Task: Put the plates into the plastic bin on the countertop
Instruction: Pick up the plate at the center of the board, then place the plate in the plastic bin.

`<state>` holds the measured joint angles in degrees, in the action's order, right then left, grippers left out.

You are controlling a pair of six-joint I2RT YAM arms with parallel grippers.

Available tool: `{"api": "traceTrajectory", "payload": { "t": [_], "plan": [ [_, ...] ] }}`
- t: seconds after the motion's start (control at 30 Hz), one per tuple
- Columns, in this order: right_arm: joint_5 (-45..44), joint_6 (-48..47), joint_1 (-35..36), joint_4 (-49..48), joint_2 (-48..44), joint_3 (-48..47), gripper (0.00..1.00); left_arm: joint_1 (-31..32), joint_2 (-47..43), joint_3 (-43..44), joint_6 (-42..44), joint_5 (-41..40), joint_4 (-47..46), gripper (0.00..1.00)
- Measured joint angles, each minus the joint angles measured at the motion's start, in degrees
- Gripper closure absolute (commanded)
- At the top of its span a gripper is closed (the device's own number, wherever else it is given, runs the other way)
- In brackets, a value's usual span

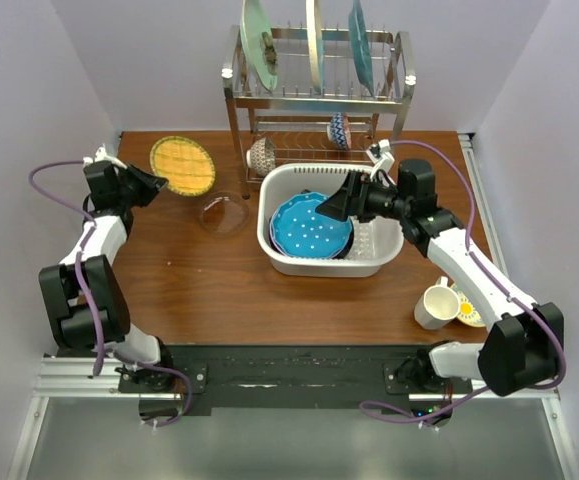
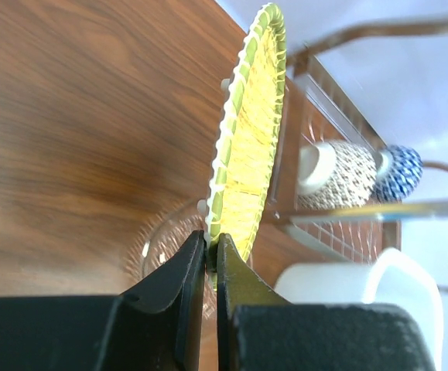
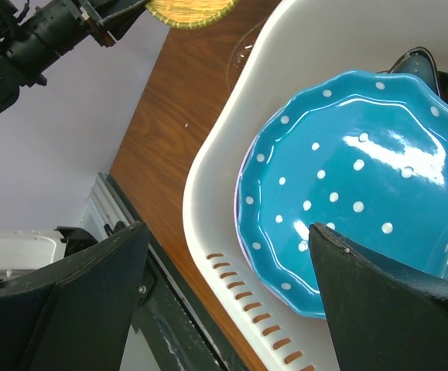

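My left gripper [image 1: 159, 181] [image 2: 211, 246] is shut on the rim of the amber patterned plate [image 1: 183, 165] [image 2: 248, 139], which it holds off the countertop [image 1: 209, 290] at the back left. The white plastic bin [image 1: 279, 256] [image 3: 224, 178] stands in the middle right. A blue dotted plate [image 1: 311, 224] [image 3: 363, 185] lies on top inside it, over a lavender plate edge [image 3: 243, 232] and a dark blue plate [image 3: 421, 62]. Above the bin's right half my right gripper [image 1: 331, 208] [image 3: 227, 267] hangs open, holding nothing.
A steel wire rack [image 1: 314, 95] at the back holds three big upright plates, with two patterned bowls [image 1: 262, 155] below. A clear glass dish [image 1: 225, 213] lies left of the bin. A cream mug [image 1: 436, 305] and a small saucer [image 1: 467, 308] stand at the right front.
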<state>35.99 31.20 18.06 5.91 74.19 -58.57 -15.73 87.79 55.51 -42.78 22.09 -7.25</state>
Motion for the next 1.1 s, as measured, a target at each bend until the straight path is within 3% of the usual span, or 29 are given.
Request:
{"api": "traceTrajectory", "payload": {
  "t": [0.43, 0.7, 1.1],
  "plan": [
    [2.5, 1.8, 1.4, -5.4, 4.4, 0.7, 0.11, 0.0, -10.3, 0.0, 5.3, 9.9, 8.8, 1.00],
    [4.6, 4.4, 2.0, -12.2, 8.8, 0.7, 0.09, 0.0, -14.7, 0.0, 8.0, 14.6, 18.9, 1.00],
    [6.1, 8.7, 7.2, -19.9, 16.5, -0.6, 0.08, 0.0, -20.6, 1.9, 11.1, 23.4, 26.0, 1.00]
  ]
}}
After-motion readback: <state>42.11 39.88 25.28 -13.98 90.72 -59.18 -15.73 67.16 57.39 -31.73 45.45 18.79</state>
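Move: My left hand, some 15 cm above the board, already grips the yellow woven plate by its near-left rim. It is headed for the plastic bin, about 41 cm to its right, 6 cm nearer me and 10 cm lower. The clear glass plate lies roughly 14 cm to that hand's right, 1 cm back and 15 cm below. From my open right hand, the woven plate is about 34 cm left, 15 cm ahead and 7 cm lower. The blue plate in the bin is 5 cm left, 7 cm ahead and 19 cm below it. Keeping my left fingers pinched on the woven plate's rim, I draw it back about 11 cm while carrying it right and up some 8 cm each, swinging the wrist about 25 degrees clockwise so the plate comes towards my right hand and the bin. My right hand, fingers wide open, goes left roughly 8 cm above the bin to meet it, sinking about 4 cm and turning slightly counter-clockwise. ##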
